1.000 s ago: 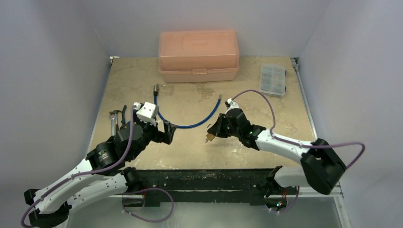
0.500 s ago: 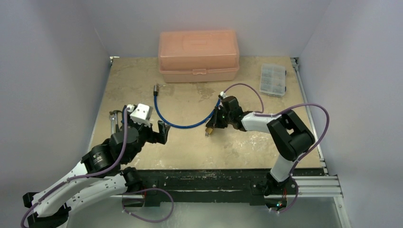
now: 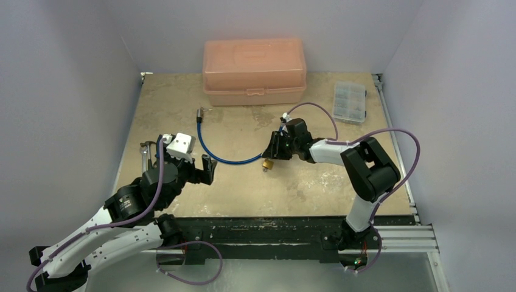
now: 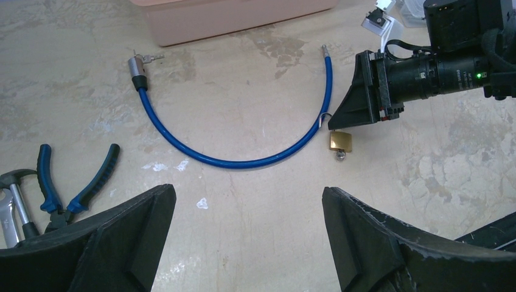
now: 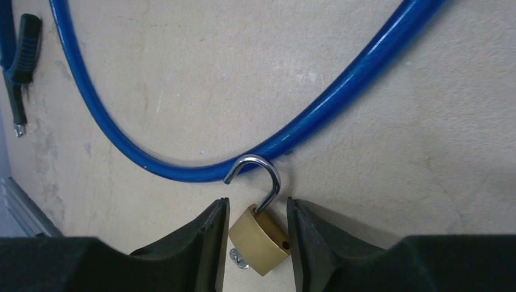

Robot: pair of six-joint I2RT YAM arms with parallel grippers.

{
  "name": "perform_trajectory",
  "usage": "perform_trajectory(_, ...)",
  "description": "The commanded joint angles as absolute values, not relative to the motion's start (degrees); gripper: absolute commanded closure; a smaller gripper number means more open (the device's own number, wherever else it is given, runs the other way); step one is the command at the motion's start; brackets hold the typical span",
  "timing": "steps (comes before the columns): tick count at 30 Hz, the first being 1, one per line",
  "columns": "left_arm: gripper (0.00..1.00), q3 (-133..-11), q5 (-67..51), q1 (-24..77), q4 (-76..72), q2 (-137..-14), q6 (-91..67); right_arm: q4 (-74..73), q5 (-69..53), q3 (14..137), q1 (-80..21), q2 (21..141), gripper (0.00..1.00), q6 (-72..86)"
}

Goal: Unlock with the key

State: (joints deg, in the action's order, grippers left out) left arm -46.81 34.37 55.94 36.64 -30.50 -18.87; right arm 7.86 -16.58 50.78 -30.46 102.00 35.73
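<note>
A small brass padlock (image 5: 258,240) lies on the table beside the blue cable (image 5: 341,91), its silver shackle (image 5: 269,176) swung open and hooked toward the cable. The tiny silver key (image 5: 239,258) pokes out from under the lock's bottom end; it also shows in the left wrist view as the key (image 4: 341,155) below the padlock (image 4: 341,140). My right gripper (image 5: 257,207) stands open astride the lock body, with a gap on the left side. From above, the right gripper (image 3: 272,152) sits over the padlock (image 3: 268,164). My left gripper (image 4: 249,201) hangs wide open and empty, left of the cable.
A pink plastic box (image 3: 254,72) stands at the back. A clear parts organizer (image 3: 350,101) lies at the back right. Blue-handled pliers (image 4: 73,188) and a wrench (image 4: 12,207) lie at the left edge. The cable's metal end (image 4: 136,64) rests near the box.
The right arm swung back toward the cable, set the padlock down on the table and parted its jaws. The left arm drew back slightly and then stayed put.
</note>
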Motion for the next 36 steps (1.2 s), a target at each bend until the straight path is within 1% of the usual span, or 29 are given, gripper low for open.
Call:
perform_trajectory(1, 0.02, -47.02, 35.33, 55.9, 36.36, -30.23, -18.63, 2.6, -11.32, 50.36, -30.1, 99.8, 0.54, 33.44)
perform_trajectory(4, 0.02, -46.94, 35.33, 55.9, 36.38, -30.23, -18.63, 1.14, -10.53, 49.82, -30.15, 98.73, 0.54, 33.49)
perform_trajectory(8, 0.02, -46.96, 35.25, 55.9, 36.38, -30.32, -18.57, -2.29, -7.17, 48.69, -30.13, 94.11, 0.54, 32.99)
perform_trajectory(10, 0.02, -46.98, 35.16, 55.9, 36.38, -30.31, -18.51, -2.92, -6.01, 47.29, -30.15, 89.99, 0.51, 32.24)
perform_trajectory(11, 0.02, -46.95, 35.16, 55.91, 36.32, -30.24, -18.53, -3.17, -5.77, 46.76, -30.15, 87.63, 0.46, 31.71)
perform_trajectory(12, 0.02, -46.94, 35.1, 55.9, 36.35, -30.21, -18.48, -3.48, -5.84, 46.31, -30.15, 85.4, 0.38, 30.92)
perform_trajectory(14, 0.02, -46.94, 34.94, 55.9, 36.26, -30.23, -18.46, -5.04, -5.39, 46.03, -30.14, 80.73, 0.17, 29.45)
perform_trajectory(15, 0.02, -46.96, 34.85, 55.9, 36.22, -30.23, -18.38, -6.23, -4.24, 46.36, -30.15, 78.27, 0.04, 28.98)
perform_trajectory(16, 0.02, -46.95, 34.7, 55.9, 36.27, -30.11, -18.37, -7.34, -3.06, 46.71, -30.1, 75.94, 0.02, 28.65)
perform_trajectory(21, 0.02, -46.94, 34.37, 55.9, 36.19, -30.01, -18.28, -9.6, -0.93, 49.35, -30.14, 64.48, 0.01, 28.14)
perform_trajectory(27, 0.02, -46.8, 34.06, 55.9, 36.06, -29.37, -18.3, -7.8, -0.18, 52.48, -30.12, 55.19, 0.01, 29.59)
perform_trajectory(31, 0.02, -46.78, 33.84, 55.9, 36.0, -29.18, -18.26, -3.25, -0.97, 50.27, -30.12, 47.78, 0.01, 29.0)
perform_trajectory(36, 0.02, -46.71, 33.61, 55.9, 35.96, -28.92, -18.23, 2.99, 0.65, 43.62, -30.1, 39.37, 0.01, 29.8)
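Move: For my right hand, the padlock I have just set down sits between the half-open fingertips, its body about 2 cm back, level sideways and 1 to 2 cm lower. Its key lies some 4 cm back and 1 cm left; the near bend of the blue cable is roughly 2 cm ahead and 1 cm left; the cable's free end is about 12 cm ahead and 4 cm right. From my left hand, the padlock is some 12 cm ahead, 16 cm right and 24 cm below. I slide my right hand out from around the open padlock, low and level to the right with a little back, for the first 4 cm or so. Then I spread the fingers fully and climb fast, some 30 cm up in all, still easing right and back while the wrist tips the fingers up about 45 degrees. ##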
